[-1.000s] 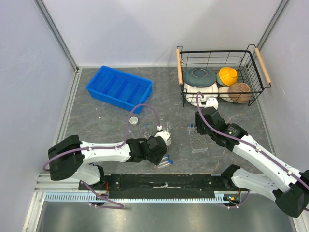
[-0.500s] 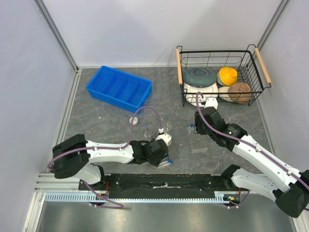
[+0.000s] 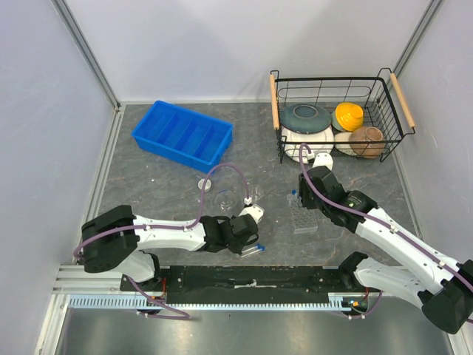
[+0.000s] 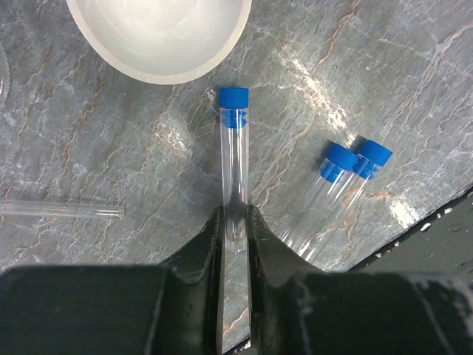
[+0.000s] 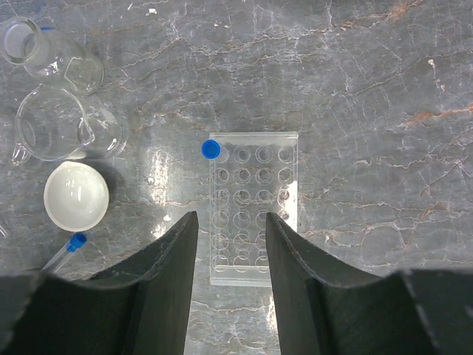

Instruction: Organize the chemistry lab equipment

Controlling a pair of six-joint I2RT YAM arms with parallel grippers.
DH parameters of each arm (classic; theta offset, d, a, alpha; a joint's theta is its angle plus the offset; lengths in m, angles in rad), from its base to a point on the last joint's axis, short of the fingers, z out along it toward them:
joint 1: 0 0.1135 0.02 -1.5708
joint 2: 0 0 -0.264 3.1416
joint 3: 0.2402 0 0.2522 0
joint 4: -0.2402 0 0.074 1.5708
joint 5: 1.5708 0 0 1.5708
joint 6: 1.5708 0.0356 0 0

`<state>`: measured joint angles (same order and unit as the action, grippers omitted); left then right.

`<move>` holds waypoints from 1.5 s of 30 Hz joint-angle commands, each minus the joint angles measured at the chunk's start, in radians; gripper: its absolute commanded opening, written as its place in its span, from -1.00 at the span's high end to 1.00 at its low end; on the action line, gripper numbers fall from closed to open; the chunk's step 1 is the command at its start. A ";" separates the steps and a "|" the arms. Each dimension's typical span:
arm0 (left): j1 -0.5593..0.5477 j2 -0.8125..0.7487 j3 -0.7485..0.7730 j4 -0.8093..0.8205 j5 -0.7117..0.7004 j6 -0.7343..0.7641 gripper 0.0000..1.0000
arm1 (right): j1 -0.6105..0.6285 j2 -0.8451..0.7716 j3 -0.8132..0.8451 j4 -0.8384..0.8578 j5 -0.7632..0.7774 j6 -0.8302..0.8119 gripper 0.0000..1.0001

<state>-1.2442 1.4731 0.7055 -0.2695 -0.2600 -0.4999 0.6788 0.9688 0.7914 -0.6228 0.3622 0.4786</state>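
Note:
My left gripper (image 4: pixel 235 216) is shut on the lower end of a blue-capped clear tube (image 4: pixel 235 148) that lies flat on the table. Two more blue-capped tubes (image 4: pixel 336 185) lie side by side just to its right. A white round dish (image 4: pixel 159 37) sits beyond the held tube's cap. Over the clear plastic tube rack (image 5: pixel 253 207) my right gripper (image 5: pixel 230 218) hovers open and empty. One blue-capped tube (image 5: pixel 211 149) stands in the rack's far left corner. Two clear glass beakers (image 5: pixel 66 126) stand left of the rack.
A blue divided tray (image 3: pixel 182 135) sits at the back left. At the back right is a wire basket (image 3: pixel 336 111) of ceramic bowls. A thin glass rod (image 4: pixel 59 211) lies left of my left gripper. The table's dark near edge (image 4: pixel 436 244) runs close to the loose tubes.
My left gripper has shifted slightly toward the near edge and closed its jaws around the tube. The right arm has hardly moved.

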 commanded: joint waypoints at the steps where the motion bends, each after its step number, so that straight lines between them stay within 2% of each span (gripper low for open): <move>1: -0.020 -0.025 0.021 -0.022 0.001 0.020 0.96 | 0.001 -0.025 0.000 0.012 -0.005 0.017 0.02; 10: -0.055 -0.134 0.186 -0.236 -0.033 0.121 0.96 | 0.002 -0.051 0.020 0.011 -0.094 0.011 0.03; 16: -0.055 -0.232 0.252 -0.280 0.112 0.176 0.96 | 0.004 -0.119 0.032 0.020 -0.308 -0.015 0.01; 19: -0.055 -0.290 0.243 -0.234 0.223 0.202 0.96 | 0.004 -0.186 0.034 0.018 -0.434 -0.014 0.00; 24: -0.040 -0.388 0.167 -0.061 0.454 0.238 0.96 | 0.001 -0.281 0.048 0.034 -0.678 0.021 -0.02; 28: -0.024 -0.408 0.143 0.038 0.618 0.244 0.96 | 0.002 -0.305 0.046 0.055 -0.781 0.049 -0.02; 35: 0.028 -0.445 0.081 0.183 0.806 0.245 0.96 | 0.002 -0.349 0.002 0.143 -0.908 0.120 -0.05; 45: 0.173 -0.465 0.012 0.377 1.031 0.186 0.96 | 0.002 -0.393 -0.014 0.143 -0.957 0.146 -0.05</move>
<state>-1.1133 1.0210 0.7326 -0.0402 0.6315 -0.2939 0.6788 0.5907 0.7837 -0.5232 -0.5472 0.5999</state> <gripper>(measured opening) 0.183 0.527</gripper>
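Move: Just above the table, the left fingers already grip the lower end of a test tube; the open right gripper it is taken to is about 11 cm ahead, 21 cm right and 13 cm higher. The bowl is some 9 cm ahead of the left hand and 2 cm right, the two loose tubes about 3 cm back and 3 cm right. From the right hand, the held tube lies about 9 cm back, 19 cm left and 13 cm below, the rack about 12 cm below and 2 cm back. Lifting the pinched test tube off the table, the left hand rises about 20 cm, then also draws back and somewhat right, rolling its fingers from downward to rightward so the blue cap faces the right gripper. The right hand leaves its place over the rack to meet the tube, going back some 13 cm, up and left, swinging counter-clockwise until its half-open fingers point left, short of the cap. ##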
